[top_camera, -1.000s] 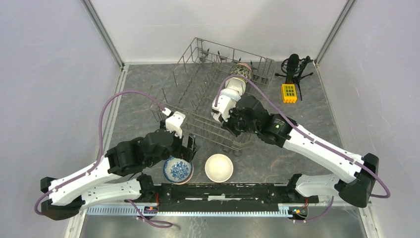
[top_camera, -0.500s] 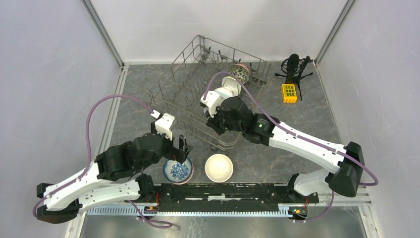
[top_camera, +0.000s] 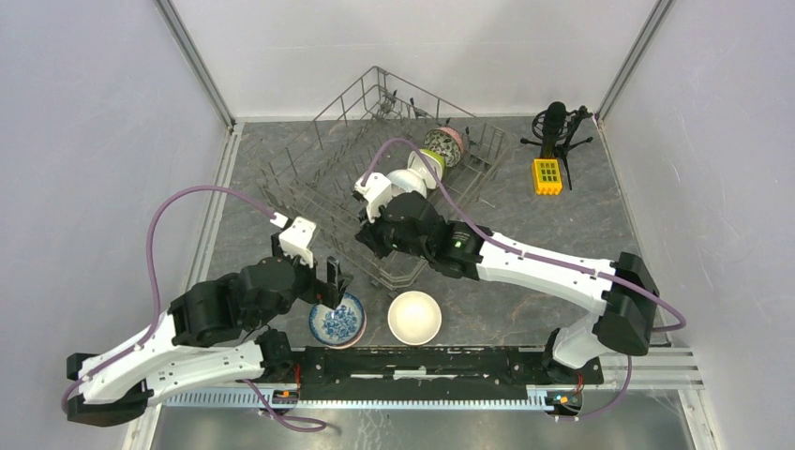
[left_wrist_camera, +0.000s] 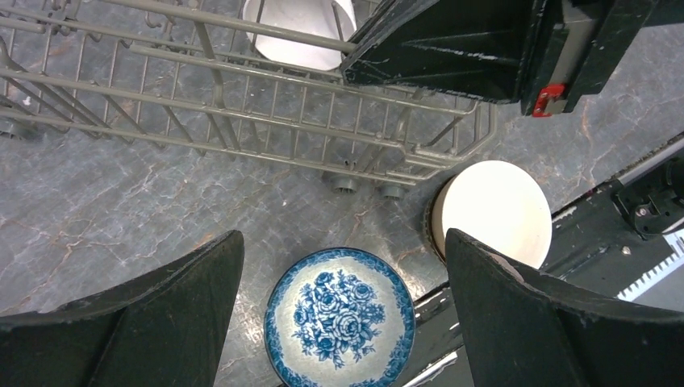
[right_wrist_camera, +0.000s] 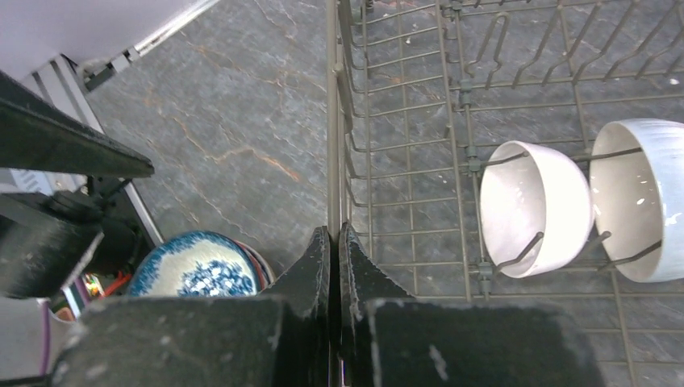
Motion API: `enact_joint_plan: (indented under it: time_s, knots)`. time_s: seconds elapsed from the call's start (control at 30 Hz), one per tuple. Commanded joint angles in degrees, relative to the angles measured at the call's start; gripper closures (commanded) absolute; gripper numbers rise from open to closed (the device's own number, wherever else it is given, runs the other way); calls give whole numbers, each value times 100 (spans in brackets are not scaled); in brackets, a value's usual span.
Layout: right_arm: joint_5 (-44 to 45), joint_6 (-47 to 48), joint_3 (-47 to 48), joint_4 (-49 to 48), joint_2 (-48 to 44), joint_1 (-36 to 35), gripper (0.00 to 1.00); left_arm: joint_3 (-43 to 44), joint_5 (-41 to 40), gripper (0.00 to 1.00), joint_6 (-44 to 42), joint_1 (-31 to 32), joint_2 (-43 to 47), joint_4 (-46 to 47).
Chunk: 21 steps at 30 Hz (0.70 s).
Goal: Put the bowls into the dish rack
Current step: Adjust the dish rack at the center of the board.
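Observation:
A blue-and-white bowl (top_camera: 337, 320) (left_wrist_camera: 340, 318) and a plain white bowl (top_camera: 414, 317) (left_wrist_camera: 492, 211) sit on the table near the front rail. My left gripper (top_camera: 330, 284) (left_wrist_camera: 343, 242) hangs open above the blue-and-white bowl, one finger on either side, touching nothing. The grey wire dish rack (top_camera: 319, 176) (right_wrist_camera: 333, 121) lies skewed across the table. My right gripper (top_camera: 371, 234) (right_wrist_camera: 333, 234) is shut on the rack's near rim wire. Two white bowls (right_wrist_camera: 532, 205) (right_wrist_camera: 641, 210) stand on edge between tines. A patterned bowl (top_camera: 442, 145) stands at the rack's far end.
A black microphone on a stand (top_camera: 555, 127) and a yellow block (top_camera: 547, 175) sit at the back right. The black front rail (top_camera: 422, 361) runs just below the two loose bowls. Metal frame posts stand at both back corners.
The right arm has dragged the rack leftward and turned it, its bowls riding along. The left arm has drawn back a little to the left above the blue-and-white bowl.

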<state>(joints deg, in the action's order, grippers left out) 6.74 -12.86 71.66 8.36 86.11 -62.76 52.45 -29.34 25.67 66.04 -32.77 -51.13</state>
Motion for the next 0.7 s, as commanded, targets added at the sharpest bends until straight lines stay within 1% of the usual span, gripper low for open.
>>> enact_joint_plan:
  time_s: [0.0,0.03,0.07,0.13,0.17,0.2,0.4,0.57,0.67]
  knots:
    - [459,-279,396,-467,304,3,94,82,-334,0,31,15,112,-122]
    - [520,-226,423,-452,266,2,86,74,-356,0,47,14,127,-137]
    - [586,-183,433,-436,225,9,80,75,-377,0,52,16,131,-149]
    - [703,-66,414,-427,79,9,65,56,-455,0,60,14,131,-151]
    - [746,-18,383,-440,-33,3,59,47,-507,0,64,14,124,-151]
    - [812,60,340,-459,-136,4,55,43,-583,0,85,21,99,-151]
    - [1288,493,76,-386,-999,9,43,133,-906,0,147,17,-105,-56]
    - [1930,894,-240,-189,-1750,85,33,273,-933,0,125,11,-456,238]
    - [2223,1057,-317,95,-2050,279,31,381,-921,0,70,-1,-607,484]
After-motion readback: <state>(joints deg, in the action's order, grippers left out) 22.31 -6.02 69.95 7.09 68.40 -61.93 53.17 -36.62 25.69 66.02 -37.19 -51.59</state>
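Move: The right hand's closed fingers still hold the dish rack's near-left top rim; the rack's middle lies about 14 cm ahead, 4 cm to the right and 13 cm below. Its nearest white bowl stands some 7 cm ahead, 5 cm right and 14 cm down; the blue-flowered bowl on the table lies 18 cm back, 8 cm left and 20 cm down. From the left hand the rack's middle is about 20 cm ahead, 10 cm right and 13 cm lower. The right fingers let go of the rack's rim wire, opening to about two thirds while easing a little forward. The right hand then lifts off, rising about 12 cm and swinging some 9 cm to the right, up and away from the rim, its wrist turning clockwise and its fingertips tipping up, each by about 15 degrees. ##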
